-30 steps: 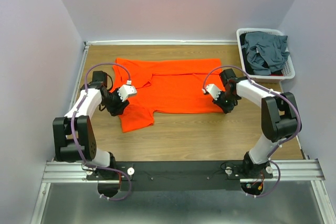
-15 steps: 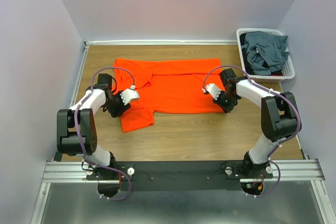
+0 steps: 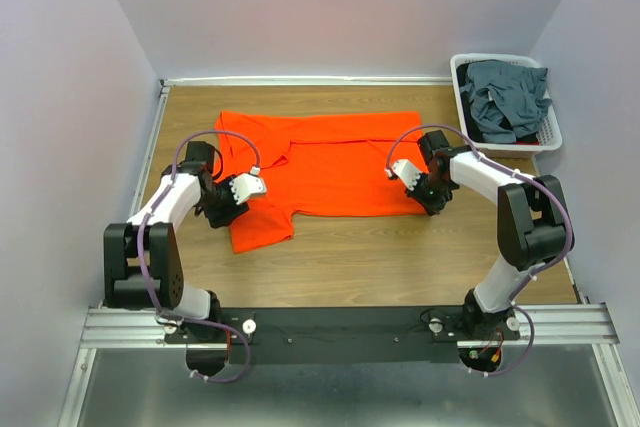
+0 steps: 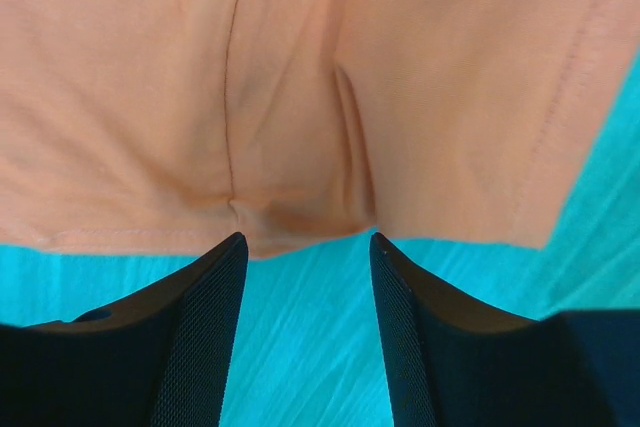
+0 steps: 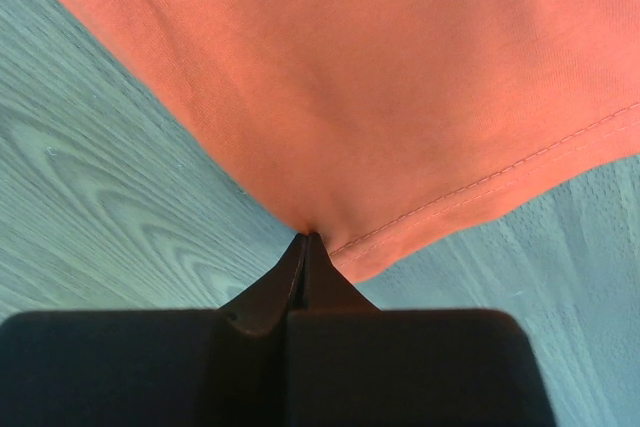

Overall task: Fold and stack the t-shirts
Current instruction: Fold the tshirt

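An orange-red t-shirt (image 3: pixel 330 162) lies spread flat on the wooden table, its left part folded down toward the front. My left gripper (image 3: pixel 228 209) (image 4: pixel 307 247) is low at the shirt's left edge. Its jaws are open, with bare table between them and the wrinkled cloth edge (image 4: pixel 290 222) just ahead of the tips. My right gripper (image 3: pixel 428 202) (image 5: pixel 305 239) is at the shirt's front right corner, shut on the cloth beside the stitched hem (image 5: pixel 480 187). Dark blue-grey t-shirts (image 3: pixel 508 97) are heaped in the basket.
The white slatted basket (image 3: pixel 553 133) stands at the back right corner of the table (image 3: pixel 400 257). Purple-grey walls close in the left, back and right sides. A white strip (image 3: pixel 300 80) runs along the table's back edge.
The left arm's elbow has swung and its gripper has shifted slightly along the shirt's left edge, still open. The right gripper has stayed at the shirt's corner.
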Motion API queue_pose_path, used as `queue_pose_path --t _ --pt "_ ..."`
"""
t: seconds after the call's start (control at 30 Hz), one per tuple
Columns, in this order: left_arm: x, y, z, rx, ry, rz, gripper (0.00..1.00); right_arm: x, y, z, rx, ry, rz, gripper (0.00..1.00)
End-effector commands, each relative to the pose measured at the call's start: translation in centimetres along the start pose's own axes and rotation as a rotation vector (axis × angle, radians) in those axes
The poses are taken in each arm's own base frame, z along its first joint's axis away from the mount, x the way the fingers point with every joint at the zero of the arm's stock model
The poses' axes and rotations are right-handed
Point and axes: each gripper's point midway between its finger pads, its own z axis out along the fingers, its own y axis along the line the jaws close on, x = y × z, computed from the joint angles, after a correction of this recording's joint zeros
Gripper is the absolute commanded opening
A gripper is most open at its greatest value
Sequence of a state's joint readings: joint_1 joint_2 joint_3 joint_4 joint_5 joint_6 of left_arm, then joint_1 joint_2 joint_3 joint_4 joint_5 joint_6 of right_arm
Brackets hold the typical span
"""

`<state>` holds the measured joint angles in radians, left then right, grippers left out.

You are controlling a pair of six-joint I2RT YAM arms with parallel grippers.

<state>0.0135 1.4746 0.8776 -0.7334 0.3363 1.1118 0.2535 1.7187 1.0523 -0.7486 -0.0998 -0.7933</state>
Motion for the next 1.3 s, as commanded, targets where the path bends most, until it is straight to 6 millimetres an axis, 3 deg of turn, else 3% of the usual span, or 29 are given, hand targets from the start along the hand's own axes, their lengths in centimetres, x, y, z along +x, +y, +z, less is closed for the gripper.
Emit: queue_pose_path --t 0.0,0.17,0.47,0.6,0.63,0.67,0.87,0.97,1.27 --pt "-1.1 -1.2 -1.8 0.022 -0.026 0.037 0.61 -0.6 -0.6 -0.5 0.026 -0.013 0.004 0.01" --pt "-2.0 -2.1 -0.9 0.06 -0.041 0.046 0.61 -0.8 -0.5 -0.7 0.021 -0.018 0.004 0.01" --pt "-0.8 -3.7 2.0 0.129 0.003 0.003 0.6 -0.6 -0.6 -0.9 0.027 -0.014 -0.005 0.0" --pt "0.0 -4.7 2.6 0.153 0.025 -0.002 0.52 -0.5 -0.6 -0.8 0.028 -0.007 -0.005 0.0" --pt "0.1 -4.8 2.6 0.153 0.026 -0.001 0.49 -0.5 -0.6 -0.8 0.028 -0.007 -0.005 0.01" --pt "0.2 -5.0 2.6 0.153 0.027 -0.003 0.38 -0.4 -0.6 -0.9 0.029 -0.006 -0.005 0.0" --pt "0.0 -5.4 1.1 0.144 0.032 0.0 0.05 -0.6 -0.7 -1.8 0.053 -0.025 -0.006 0.0" --pt "-0.5 -5.3 -0.2 0.118 0.022 0.012 0.0 -0.5 -0.5 -2.6 0.069 -0.035 0.002 0.01" --pt "-0.7 -6.1 -2.9 0.086 0.02 0.004 0.0 -0.3 0.1 -4.6 0.098 -0.071 0.008 0.01"
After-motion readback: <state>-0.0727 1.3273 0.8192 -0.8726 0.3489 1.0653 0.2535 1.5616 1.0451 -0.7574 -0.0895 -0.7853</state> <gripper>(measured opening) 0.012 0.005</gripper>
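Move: The left hand hangs open about 2 cm above the cloth; the t-shirt's left edge, at the near-left sleeve, lies some 3 cm back and 2 cm to its right. The sleeve's end is about 7 cm back and 7 cm right, the shirt's far-left corner some 22 cm ahead. The right hand already pinches the near-right corner, the left edge aimed at being about 43 cm to its left and 4 cm back, the white basket roughly 24 cm ahead and 16 cm right. The left fingers close on the t-shirt's left edge by the sleeve and pinch it, after a small hop up and over, back and to the right, then down onto the cloth. Still drawing back, the left hand then lifts about 3 cm. The right hand keeps its pinch on the near-right corner, waits for that grip, then rises some 4 cm, its wrist tilting slightly. ##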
